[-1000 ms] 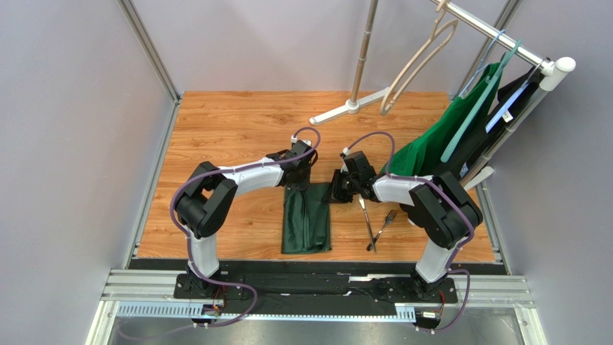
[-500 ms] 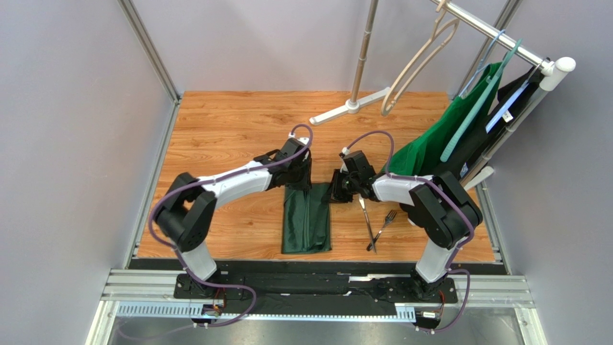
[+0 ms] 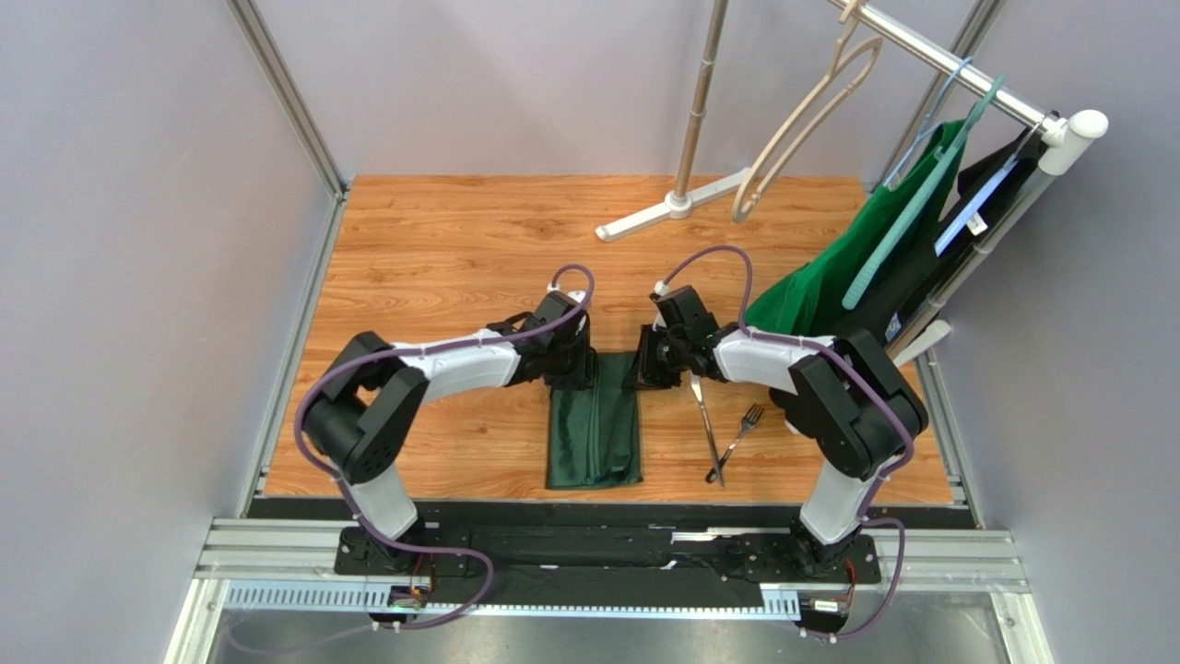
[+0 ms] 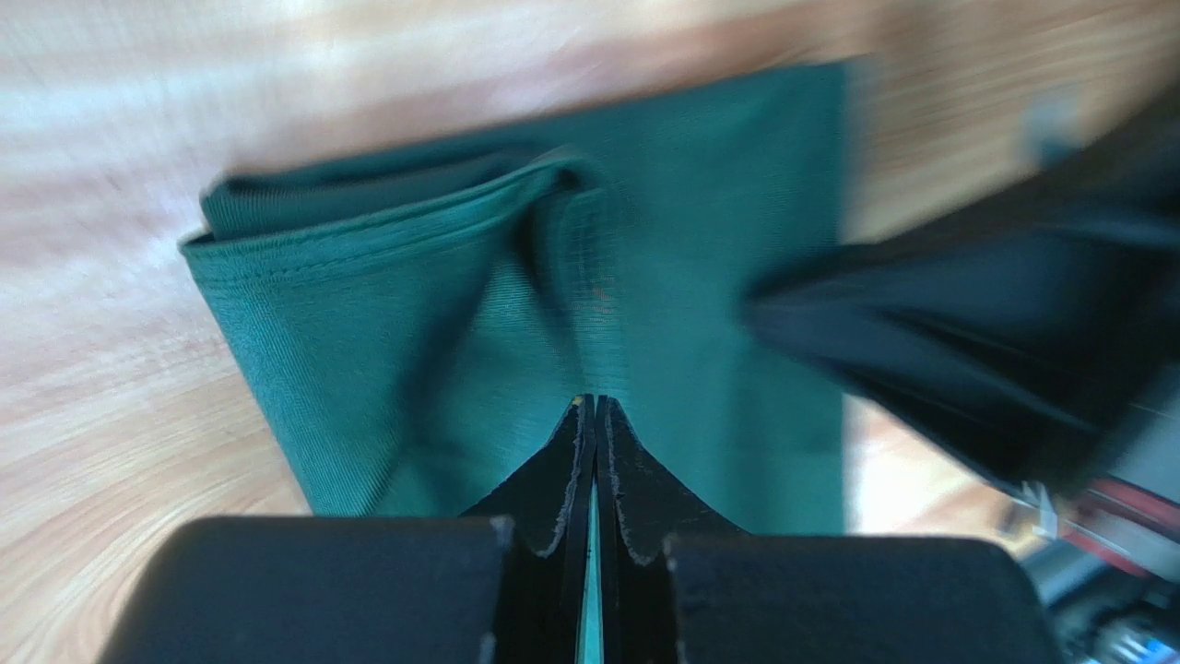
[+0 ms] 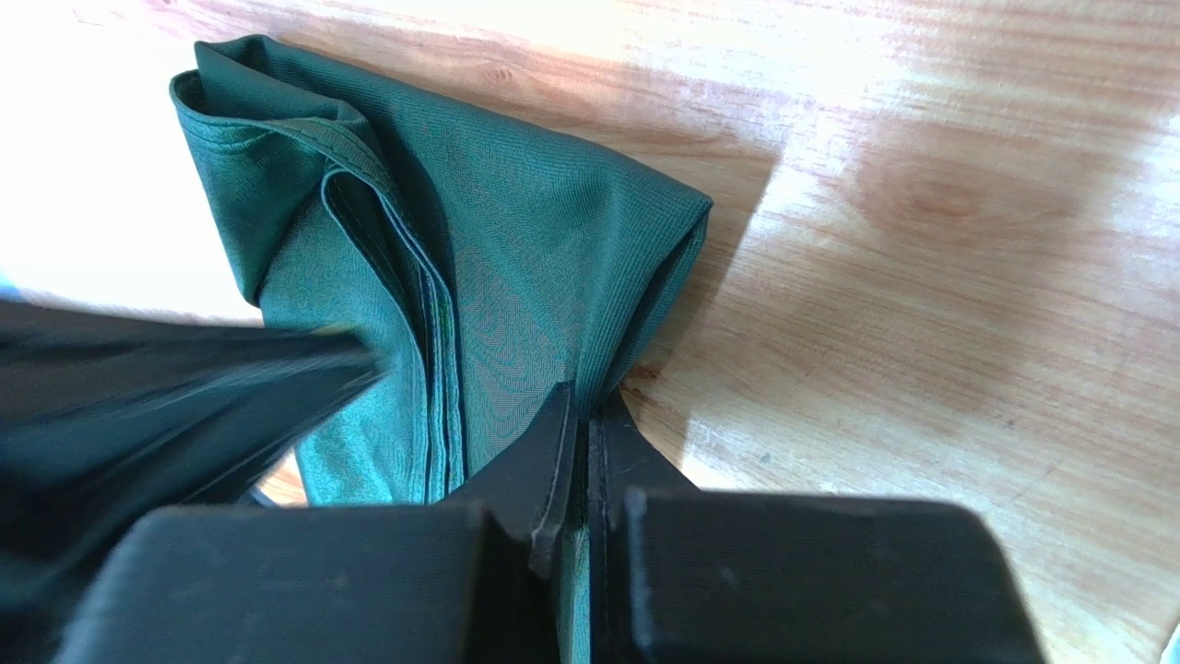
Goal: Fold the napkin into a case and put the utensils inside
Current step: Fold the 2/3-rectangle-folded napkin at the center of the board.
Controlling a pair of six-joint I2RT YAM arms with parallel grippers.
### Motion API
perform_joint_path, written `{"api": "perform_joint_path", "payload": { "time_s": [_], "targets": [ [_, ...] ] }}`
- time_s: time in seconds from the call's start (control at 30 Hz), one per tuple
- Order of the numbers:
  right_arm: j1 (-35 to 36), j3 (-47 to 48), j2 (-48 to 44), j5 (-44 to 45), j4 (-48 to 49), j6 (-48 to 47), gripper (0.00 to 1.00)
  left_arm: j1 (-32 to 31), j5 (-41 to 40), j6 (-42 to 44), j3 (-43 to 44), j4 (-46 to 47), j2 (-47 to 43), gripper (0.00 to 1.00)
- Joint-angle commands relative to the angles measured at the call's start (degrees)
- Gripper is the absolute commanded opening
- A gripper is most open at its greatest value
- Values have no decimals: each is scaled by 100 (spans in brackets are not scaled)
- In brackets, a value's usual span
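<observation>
The dark green napkin (image 3: 593, 436) lies folded into a narrow strip on the wooden table, running from the grippers toward the near edge. My left gripper (image 3: 574, 365) is shut on the middle of its far end. The left wrist view shows cloth (image 4: 416, 318) pinched between the shut jaws (image 4: 596, 404). My right gripper (image 3: 648, 363) is shut on the far right folded edge, and cloth (image 5: 513, 249) shows between its jaws (image 5: 585, 404). A silver knife (image 3: 705, 415) and a fork (image 3: 738, 439) lie crossed on the table, right of the napkin.
A clothes rack (image 3: 970, 83) stands at the back right, holding a brighter green garment (image 3: 845, 277) on a teal hanger. The rack's white foot (image 3: 665, 208) rests on the far table. Grey walls enclose the left and right sides.
My left gripper has moved toward the near side onto the middle of the napkin's far end, and its elbow swung left. The napkin's far end shifted slightly right. The right arm barely moved.
</observation>
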Motion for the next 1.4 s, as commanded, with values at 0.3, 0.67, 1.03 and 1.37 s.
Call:
{"api": "perform_joint_path", "payload": {
  "time_s": [0.3,0.67,1.03,1.37],
  "targets": [
    [525,692,-396,106,-431,411,0,19,49,-329,-510,1072,619,4],
    [543,1096,-669,686,-1143,148,0,11,120,-276,-651,975,189,3],
    [543,1184,-405,695,-1222,-36,0,19,208,-241,-352,63,-663,6],
    [543,1228,-352,651,-1301,-63,0,11,23,-285,-1028,7,-1060,4]
  ]
}}
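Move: The right gripper already pinches the napkin's right long edge, a few cm short of the far corner; the napkin's middle lies about 6 cm left and 6 cm back of this hand. The knife is roughly 10 cm right and 8 cm back of it, the fork about 14 cm right and 9 cm back, both about 2 cm lower. From the left gripper, hovering nearly shut over the cloth, the napkin's middle is about 1 cm right, 6 cm back and 3 cm below. Keep the right gripper's pinch on the napkin edge and raise it about 5 cm, edging 2 cm left over the cloth, then hold there. Meanwhile lower the nearly shut left gripper 2 cm to the napkin, slide it slightly forward and right, hold briefly, then bring it back and left about 3 cm each while lifting some 4 cm. ##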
